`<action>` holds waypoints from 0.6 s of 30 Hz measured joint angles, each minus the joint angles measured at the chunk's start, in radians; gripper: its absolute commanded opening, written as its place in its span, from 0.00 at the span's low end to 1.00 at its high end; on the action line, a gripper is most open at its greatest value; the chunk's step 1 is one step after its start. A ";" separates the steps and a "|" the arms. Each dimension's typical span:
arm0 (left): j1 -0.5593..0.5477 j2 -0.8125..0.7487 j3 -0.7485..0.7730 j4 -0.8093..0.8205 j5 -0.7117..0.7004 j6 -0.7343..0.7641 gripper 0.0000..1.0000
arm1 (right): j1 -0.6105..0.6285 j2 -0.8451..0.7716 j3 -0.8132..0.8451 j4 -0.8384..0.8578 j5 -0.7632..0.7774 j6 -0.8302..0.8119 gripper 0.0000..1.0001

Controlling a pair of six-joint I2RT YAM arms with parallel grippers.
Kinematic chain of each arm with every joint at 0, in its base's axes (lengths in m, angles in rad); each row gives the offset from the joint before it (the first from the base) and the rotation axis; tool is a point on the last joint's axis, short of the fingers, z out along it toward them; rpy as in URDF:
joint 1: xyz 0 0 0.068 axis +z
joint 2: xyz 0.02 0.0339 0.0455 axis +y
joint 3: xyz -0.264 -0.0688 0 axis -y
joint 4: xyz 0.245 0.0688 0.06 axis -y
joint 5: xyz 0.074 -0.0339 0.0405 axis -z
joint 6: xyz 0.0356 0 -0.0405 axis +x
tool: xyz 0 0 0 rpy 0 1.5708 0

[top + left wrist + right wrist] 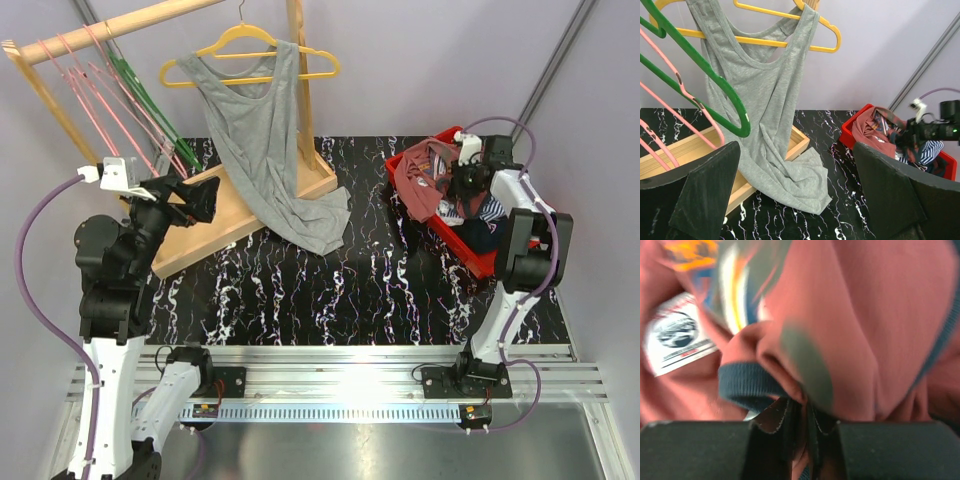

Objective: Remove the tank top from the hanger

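Note:
A grey tank top (265, 150) hangs by both straps from a yellow hanger (320, 62) on the wooden rack, and its hem trails over the rack's base onto the black marble table. My left gripper (197, 196) hovers to its left, open and holding nothing. In the left wrist view the tank top (770, 100) and hanger (826, 31) lie ahead of the left gripper (800, 200). My right gripper (462, 185) is over the red basket. Its jaws (805, 415) stand almost together on a fold of a red-brown garment (865, 330).
The red basket (482, 262) with several clothes sits at the right. The rack's wooden base (200, 245) and rod (100, 30) stand at the left. Green and pink empty hangers (130, 95) hang close to my left gripper. Bare table lies between the arms.

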 measured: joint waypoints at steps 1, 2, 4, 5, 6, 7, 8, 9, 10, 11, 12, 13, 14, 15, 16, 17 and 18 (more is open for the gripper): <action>0.000 0.002 0.002 -0.002 0.000 0.000 0.99 | 0.000 0.023 0.003 -0.008 0.001 -0.007 0.20; 0.000 0.003 0.003 -0.005 0.000 -0.001 0.99 | 0.000 0.050 0.006 -0.016 0.006 -0.017 0.23; 0.000 0.003 0.004 -0.008 -0.002 -0.003 0.99 | 0.000 0.080 0.006 -0.024 0.016 -0.034 0.27; 0.000 0.002 0.004 -0.008 -0.003 -0.005 0.99 | 0.000 0.084 0.006 -0.024 0.018 -0.044 0.31; 0.000 0.000 0.004 -0.008 -0.004 -0.009 0.99 | 0.001 0.084 0.006 -0.024 0.018 -0.049 0.33; 0.000 -0.001 0.004 -0.008 -0.005 -0.012 0.99 | 0.002 0.084 0.006 -0.026 0.018 -0.059 0.35; 0.000 -0.001 0.004 -0.008 -0.006 -0.016 0.99 | 0.002 0.084 0.006 -0.027 0.017 -0.068 0.38; 0.000 -0.003 0.004 -0.008 -0.007 -0.019 0.99 | 0.002 0.084 0.006 -0.029 0.016 -0.073 0.40; 0.000 -0.005 0.004 -0.010 -0.008 -0.023 0.99 | 0.002 0.084 0.007 -0.034 0.013 -0.082 0.42; 0.000 -0.008 0.004 -0.013 -0.011 -0.024 0.99 | 0.001 0.084 0.013 -0.047 0.009 -0.092 0.45; 0.000 -0.011 0.004 -0.014 -0.013 -0.026 0.99 | 0.000 0.084 0.018 -0.055 0.005 -0.098 0.53; 0.000 -0.014 0.004 -0.017 -0.015 -0.027 0.99 | -0.004 0.083 0.027 -0.075 -0.010 -0.109 0.57; 0.000 -0.018 0.004 -0.020 -0.018 -0.027 0.99 | -0.007 0.080 0.036 -0.096 -0.020 -0.123 0.61; 0.000 -0.020 0.004 -0.022 -0.019 -0.027 0.99 | -0.011 0.077 0.046 -0.117 -0.030 -0.135 0.69; 0.000 -0.024 0.004 -0.022 -0.022 -0.027 0.99 | -0.018 0.070 0.057 -0.145 -0.040 -0.150 0.73; 0.000 -0.027 0.004 -0.022 -0.024 -0.027 0.99 | -0.025 0.061 0.071 -0.177 -0.052 -0.170 0.75; 0.000 -0.029 0.004 -0.022 -0.025 -0.027 0.99 | -0.033 0.053 0.092 -0.218 -0.067 -0.193 0.77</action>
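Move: The right hand is already inside the red box with the red tank top at its fingertips; the box's middle lies about 3 cm back, 3 cm to the right and 6 cm below. The red tank top's bulk sits roughly 2 cm ahead, 5 cm left, the striped top some 5 cm back and 6 cm right, the navy garment about 10 cm back and 8 cm right. From the left hand the box is about 22 cm ahead, 62 cm right, far below. The right hand sinks about 4 cm more into the box, pushing the red tank top down onto the clothes beneath, while its barely parted fingers begin to spread. It pauses low as they go on opening to roughly three quarters and let go of the bunched cloth, then eases up some 3 cm and back about 2 cm, turning slightly counter-clockwise, with the fingers still down beside the folds. ##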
